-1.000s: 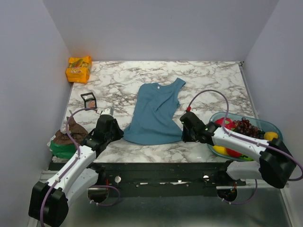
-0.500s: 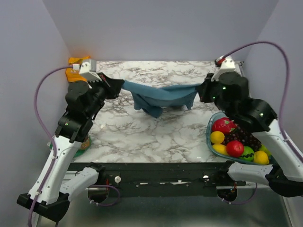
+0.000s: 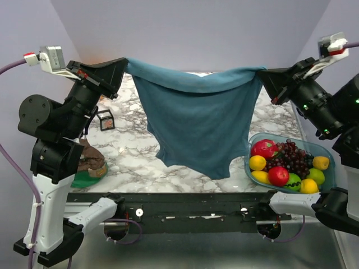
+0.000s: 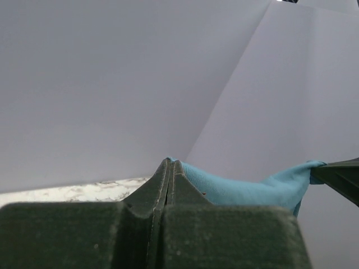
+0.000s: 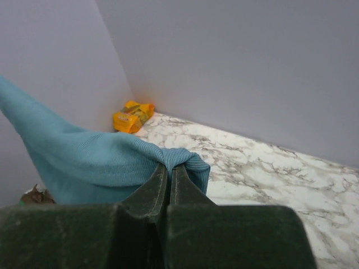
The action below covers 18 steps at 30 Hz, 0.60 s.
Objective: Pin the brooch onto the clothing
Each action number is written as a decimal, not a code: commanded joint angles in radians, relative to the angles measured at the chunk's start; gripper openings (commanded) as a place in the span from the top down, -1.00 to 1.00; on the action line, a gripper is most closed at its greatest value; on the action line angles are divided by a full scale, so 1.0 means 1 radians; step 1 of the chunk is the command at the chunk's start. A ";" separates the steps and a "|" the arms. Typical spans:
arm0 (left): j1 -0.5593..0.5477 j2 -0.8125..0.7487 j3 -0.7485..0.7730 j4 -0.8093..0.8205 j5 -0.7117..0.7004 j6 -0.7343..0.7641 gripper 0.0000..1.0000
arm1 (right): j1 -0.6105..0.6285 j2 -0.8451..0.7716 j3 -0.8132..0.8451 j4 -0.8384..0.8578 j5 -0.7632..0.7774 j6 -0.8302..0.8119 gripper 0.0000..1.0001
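The teal-blue tank top (image 3: 193,120) hangs stretched in the air between both grippers, high above the marble table. My left gripper (image 3: 124,63) is shut on its left corner; the fabric (image 4: 247,188) runs off to the right from the closed tips (image 4: 170,162). My right gripper (image 3: 262,72) is shut on its right corner, with bunched cloth (image 5: 185,159) around the tips (image 5: 169,166). The top's lower edge dangles near the table's front. The brooch is not visible in any view.
A clear bowl (image 3: 331,154) of fruit stands at the right front. A small black-framed clear box (image 3: 105,119) sits at the left. A brown and green bundle (image 3: 87,165) lies at the left front. An orange packet (image 5: 132,116) is in the back left corner.
Both arms have risen and spread apart, lifting the tank top from a low sag over the table to a wide hanging sheet. A second ago it lay flat on the table.
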 commanded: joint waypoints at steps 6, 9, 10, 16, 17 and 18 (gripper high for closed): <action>0.024 0.152 -0.067 -0.044 0.016 0.035 1.00 | -0.165 0.136 -0.231 0.050 -0.180 0.074 0.99; 0.071 0.215 -0.102 0.022 0.042 0.043 1.00 | -0.245 0.206 -0.232 0.104 -0.241 0.071 0.99; 0.100 0.261 -0.090 0.037 0.062 0.047 1.00 | -0.280 0.262 -0.186 0.110 -0.286 0.071 0.99; 0.162 0.454 0.167 0.042 0.146 0.070 1.00 | -0.326 0.459 0.171 0.051 -0.352 0.026 0.99; 0.168 0.470 0.206 0.038 0.166 0.080 1.00 | -0.325 0.493 0.260 0.038 -0.357 0.008 0.99; 0.168 0.483 0.243 0.013 0.176 0.087 1.00 | -0.325 0.498 0.287 0.029 -0.360 0.000 0.99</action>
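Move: Both hands hold the clothing by its hem corners, about 31 cm apart and well over 50 cm above the table. The clear table middle lies some 11 cm ahead and 16 cm right of the left hand, and 12 cm ahead and 14 cm left of the right hand. The fruit basket is about level ahead with the right hand and 24 cm to its right; the black-framed box lies roughly 17 cm ahead and 18 cm left of the left hand. Both closed grippers keep their pinch on the hem corners and swing the hanging clothing quickly out over the table, about 20 cm forward and 15 cm down, fingertips tipping down over 20 degrees. The right hand also goes some 6 cm left, closing the gap, and lifts a little at the end as the left levels off. ##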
